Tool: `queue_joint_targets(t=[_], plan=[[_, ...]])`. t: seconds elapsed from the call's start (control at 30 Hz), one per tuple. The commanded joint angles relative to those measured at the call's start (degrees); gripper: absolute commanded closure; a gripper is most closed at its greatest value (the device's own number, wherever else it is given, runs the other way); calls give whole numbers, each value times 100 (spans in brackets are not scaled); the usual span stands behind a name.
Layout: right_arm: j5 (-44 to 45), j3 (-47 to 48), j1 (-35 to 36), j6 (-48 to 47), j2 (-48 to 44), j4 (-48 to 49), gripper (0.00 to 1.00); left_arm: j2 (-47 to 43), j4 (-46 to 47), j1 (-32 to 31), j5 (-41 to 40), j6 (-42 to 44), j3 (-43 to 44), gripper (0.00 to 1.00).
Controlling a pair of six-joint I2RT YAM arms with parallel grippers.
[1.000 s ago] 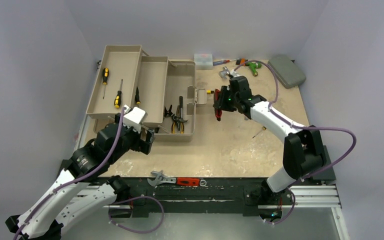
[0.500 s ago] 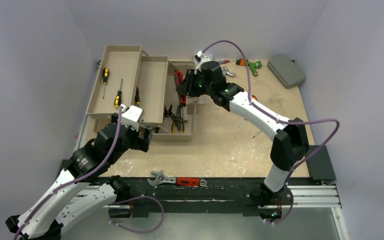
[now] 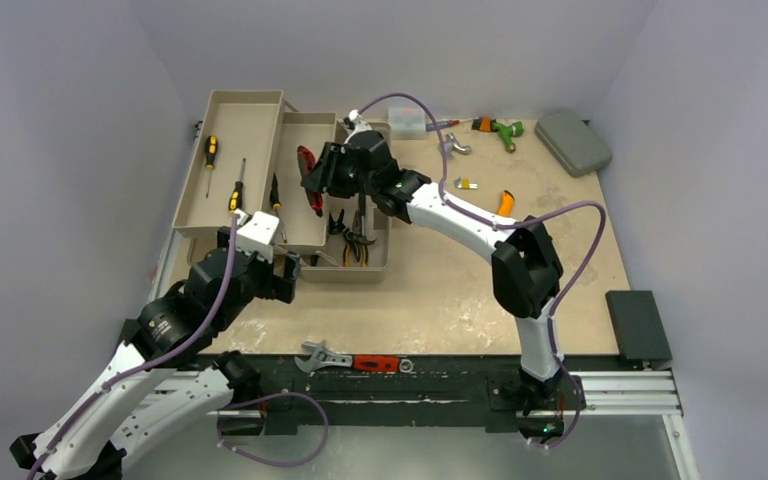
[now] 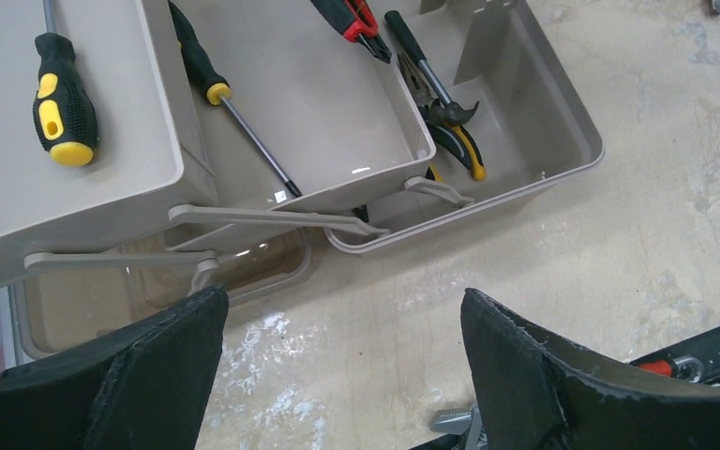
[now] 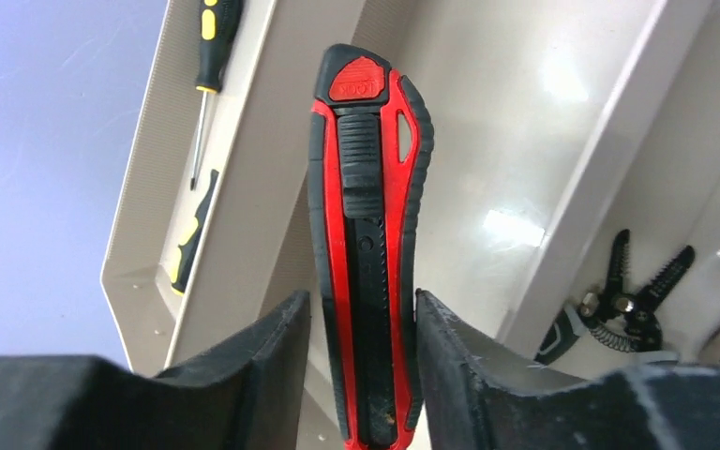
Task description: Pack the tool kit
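The beige toolbox stands open at the back left with its trays folded out; it also shows in the left wrist view and the right wrist view. My right gripper is shut on a red-and-black utility knife and holds it above the middle tray. Yellow-handled screwdrivers lie in the far-left tray, and pliers lie in the base. My left gripper is open and empty, well above the table just in front of the toolbox.
A red-handled wrench lies at the near edge. A clear box, a green-orange tool, an orange-handled tool and a grey-green case lie at the back right.
My right arm has swung left from the middle of the table to over the toolbox trays, carrying the utility knife. The left arm has barely moved.
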Motion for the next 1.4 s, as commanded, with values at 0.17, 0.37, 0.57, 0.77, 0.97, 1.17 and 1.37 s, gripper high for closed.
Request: queue_joint_targets(t=[0.17, 0.37, 0.57, 0.77, 0.97, 1.17, 1.37], plan=[[347, 272, 22, -71, -542, 236, 38, -51, 18, 31, -112, -37, 116, 9], [826, -628, -350, -735, -1603, -208, 30, -140, -8, 30, -98, -29, 112, 9], [1261, -1881, -1124, -1133, -2770, -761, 21, -221, 13, 26, -26, -7, 104, 9], [2163, -2717, -1569, -1566, -3464, -1276, 8, -73, 69, 29, 474, 153, 101, 10], [2122, -3152, -2281, -1550, -3445, -1582, 1, 25, 108, 26, 821, 190, 95, 10], [2510, -2985, -2868, -1622, -2675, -2083, 1, 50, 123, 25, 1114, 239, 87, 10], [2542, -2699, -3360, -1673, -1891, -2052, 5, 47, 137, 31, 1147, 283, 75, 10]])
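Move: The red utility knife is still between the right fingers, above the middle tray, whose floor middle lies about 9 cm below that hand, 5 cm left and 2 cm ahead. A screwdriver in that tray is some 12 cm left, level fore and aft. The orange knife lies on the table roughly 47 cm right, 1 cm back and 22 cm down; the hex keys stand 9 cm left of it and 8 cm farther out. From the left hand the tray middle is about 20 cm ahead, 1 cm left, 10 cm down. The red utility knife is let go into the middle tray as the right fingers spread to nearly full width. Emptied, that hand rises about 8 cm, swings roughly 40 cm right, out of the box towards the orange knife, and sinks some 20 cm on the way, turning about 40 degrees clockwise and tipping the fingers down. The open left hand drifts a little right and back, turning slightly clockwise. ##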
